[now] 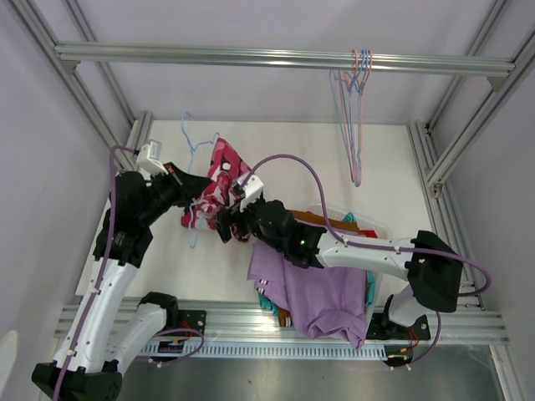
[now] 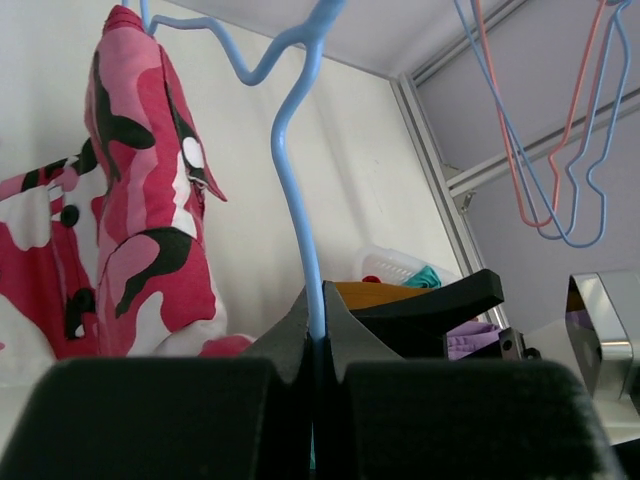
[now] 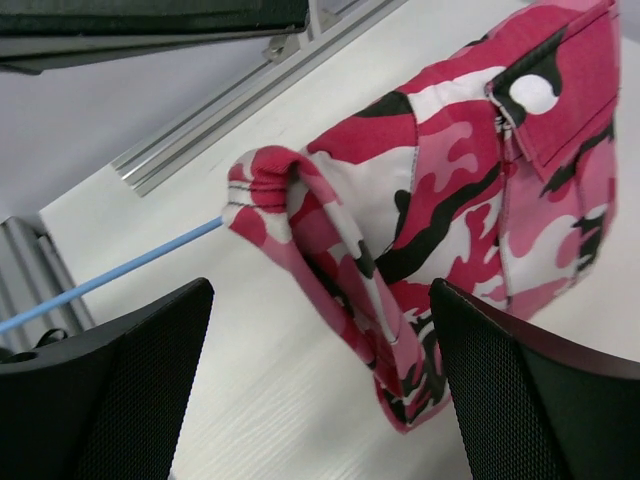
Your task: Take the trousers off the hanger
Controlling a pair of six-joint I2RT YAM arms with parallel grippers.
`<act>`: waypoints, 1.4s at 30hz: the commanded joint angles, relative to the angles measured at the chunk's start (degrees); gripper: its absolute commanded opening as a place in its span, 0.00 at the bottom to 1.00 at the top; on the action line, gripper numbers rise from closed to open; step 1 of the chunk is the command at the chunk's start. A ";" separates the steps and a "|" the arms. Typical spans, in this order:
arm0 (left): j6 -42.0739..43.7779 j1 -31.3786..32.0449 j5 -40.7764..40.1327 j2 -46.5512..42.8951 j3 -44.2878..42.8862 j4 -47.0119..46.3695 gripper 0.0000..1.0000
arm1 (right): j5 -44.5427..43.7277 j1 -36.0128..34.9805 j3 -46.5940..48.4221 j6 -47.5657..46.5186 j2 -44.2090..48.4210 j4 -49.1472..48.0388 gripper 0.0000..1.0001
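Observation:
The pink-white-black camouflage trousers [image 1: 219, 177] hang over a blue wire hanger [image 1: 193, 147] at the left of the white table. In the left wrist view the hanger [image 2: 296, 180] rises from my left gripper [image 2: 318, 325], which is shut on its wire, and the trousers [image 2: 140, 220] drape off its upper left. My right gripper [image 1: 226, 223] sits at the trousers' near edge. Its wrist view shows it open [image 3: 320, 292], a folded leg of the trousers [image 3: 450, 200] lying between the fingers untouched, and the hanger's rod [image 3: 110, 275] poking out to the left.
A clear basket [image 1: 368, 224] at the right holds teal and rust-brown garments. A lilac garment [image 1: 322, 288] spills from it over the table's near edge. Several empty blue and pink hangers [image 1: 354, 109] hang from the overhead rail [image 1: 251, 57]. Frame posts stand at both sides.

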State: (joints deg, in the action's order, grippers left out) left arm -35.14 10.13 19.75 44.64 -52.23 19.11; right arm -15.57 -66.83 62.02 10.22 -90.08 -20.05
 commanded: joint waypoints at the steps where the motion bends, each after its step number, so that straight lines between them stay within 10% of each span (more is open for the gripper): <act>1: 0.24 -0.99 0.64 -1.31 -1.30 -10.15 0.00 | -6.92 -0.32 5.38 -3.36 -2.90 -0.70 0.94; 30: -1.87 -2.66 5.65 0.27 -0.24 -12.26 0.01 | -2.45 7.15 12.86 -2.13 -17.75 -5.26 0.85; 34: -1.78 -2.84 5.48 0.27 -0.24 -12.17 0.00 | -10.42 6.71 13.48 -1.43 -18.46 -5.00 0.70; 42: -1.87 -3.54 5.83 0.88 -0.33 -12.08 0.00 | -21.60 6.54 13.30 -1.87 -15.92 0.71 0.70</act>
State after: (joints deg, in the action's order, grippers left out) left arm -36.64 7.53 23.18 46.72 -51.40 14.61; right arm -27.88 -60.80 73.54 8.36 -107.70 -20.40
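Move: The camouflage trousers, hanging from the hanger in the left hand's grip, lie roughly 7 cm ahead of the open right hand, 2 cm to its left and 5 cm lower. Their hanger's middle is about 10 cm ahead and 6 cm left of the right hand, near its height; the lilac trousers on the pile lie some 18 cm back, 24 cm right and 17 cm below it. From the left hand, the camouflage trousers are about 2 cm back, 2 cm right and 8 cm below. The right hand reaches about 10 cm forward into the near side of the camouflage trousers, sinking some 6 cm mostly in the first half, so that cloth comes between its fingers and a fold lies against one of them. Late on, its wide-open fingers close part-way, staying well open, and the wrist swings clockwise to nearly 20 degrees, while the left hand stays almost in place with its shut grip on the hanger wire. ##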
